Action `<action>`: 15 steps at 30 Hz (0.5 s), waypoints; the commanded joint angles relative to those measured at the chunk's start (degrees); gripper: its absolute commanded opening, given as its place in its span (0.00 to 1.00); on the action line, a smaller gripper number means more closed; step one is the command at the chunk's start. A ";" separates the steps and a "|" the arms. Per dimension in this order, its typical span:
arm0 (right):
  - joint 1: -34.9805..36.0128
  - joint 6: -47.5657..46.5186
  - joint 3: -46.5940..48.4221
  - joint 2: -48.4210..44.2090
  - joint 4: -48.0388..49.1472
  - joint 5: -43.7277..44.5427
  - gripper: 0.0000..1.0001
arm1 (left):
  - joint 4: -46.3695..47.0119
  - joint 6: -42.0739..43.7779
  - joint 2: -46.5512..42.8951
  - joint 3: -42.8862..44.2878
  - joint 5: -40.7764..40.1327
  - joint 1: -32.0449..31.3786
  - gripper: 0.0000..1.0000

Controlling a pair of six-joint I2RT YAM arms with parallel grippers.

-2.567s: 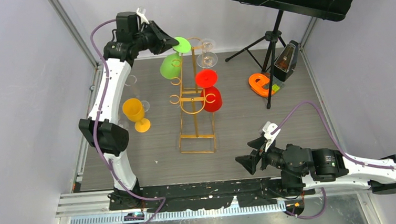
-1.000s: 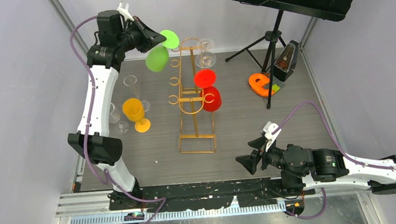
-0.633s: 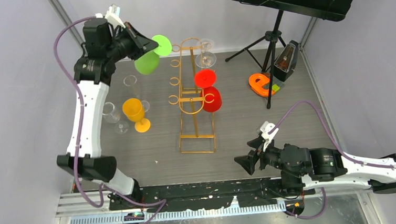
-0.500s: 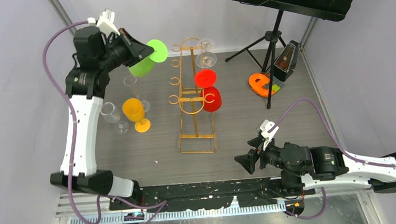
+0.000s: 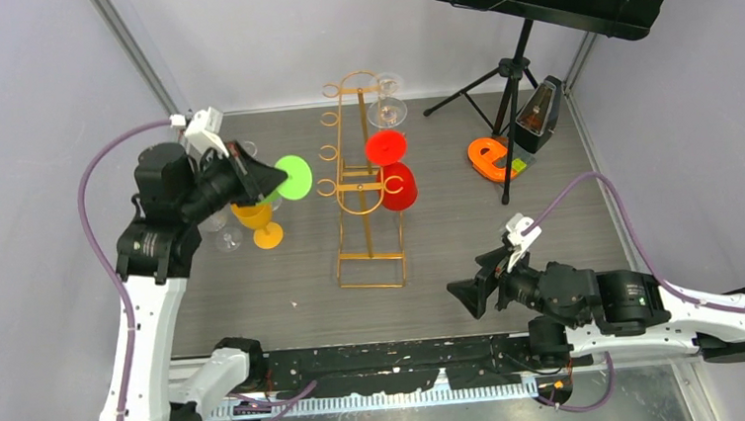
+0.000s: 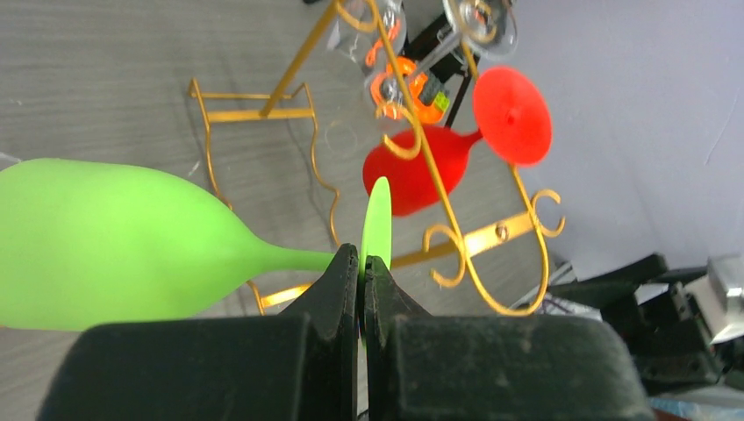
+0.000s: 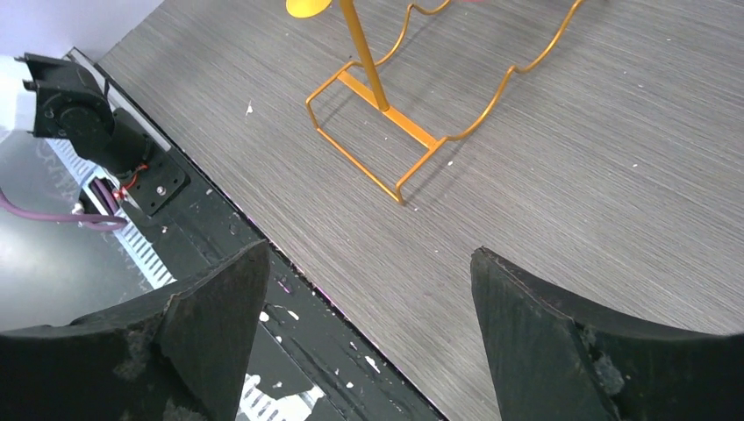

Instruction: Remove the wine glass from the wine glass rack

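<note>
My left gripper [image 6: 361, 261] is shut on the flat foot of a green wine glass [image 6: 105, 246], which lies sideways in the air with its bowl to the left. From above, the gripper [image 5: 272, 178] holds the green foot [image 5: 293, 176] left of the gold wine glass rack [image 5: 368, 196] and apart from it; the bowl is hidden under the arm. A red wine glass [image 5: 398, 184] and a clear one [image 5: 388, 100] hang on the rack's right side. My right gripper [image 5: 466, 298] stands open and holds nothing near the table's front edge, its fingers [image 7: 219, 307] spread wide before the rack's base [image 7: 395, 132].
A yellow glass [image 5: 255, 219] and a clear glass [image 5: 213, 227] stand on the table just below my left gripper. A black music stand [image 5: 512, 72], a metronome [image 5: 540, 115] and an orange object [image 5: 492, 158] are at the back right.
My left arm has carried the green glass away from the rack's top, toward the near left, over the yellow glass. The right gripper has opened a little wider.
</note>
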 commanded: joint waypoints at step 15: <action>-0.12 6.36 9.86 8.78 -2.20 0.95 0.92 | 0.07 5.08 -24.25 -23.75 10.44 -9.28 0.00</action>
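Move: The left hand already holds the green wine glass by its foot; the open right gripper lies about 17 cm back, 29 cm right and 14 cm below. The rack's near end stands level, 13 cm right and 8 cm below, the hanging red glass level, 19 cm right and 12 cm below; the yellow glass is 5 cm back, 10 cm left, 30 cm below. From the right hand the green glass is some 16 cm ahead, 31 cm left, 8 cm above. Left hand keeps its pinch, carrying the green glass 11 cm back and 5 cm down towards the right gripper. ##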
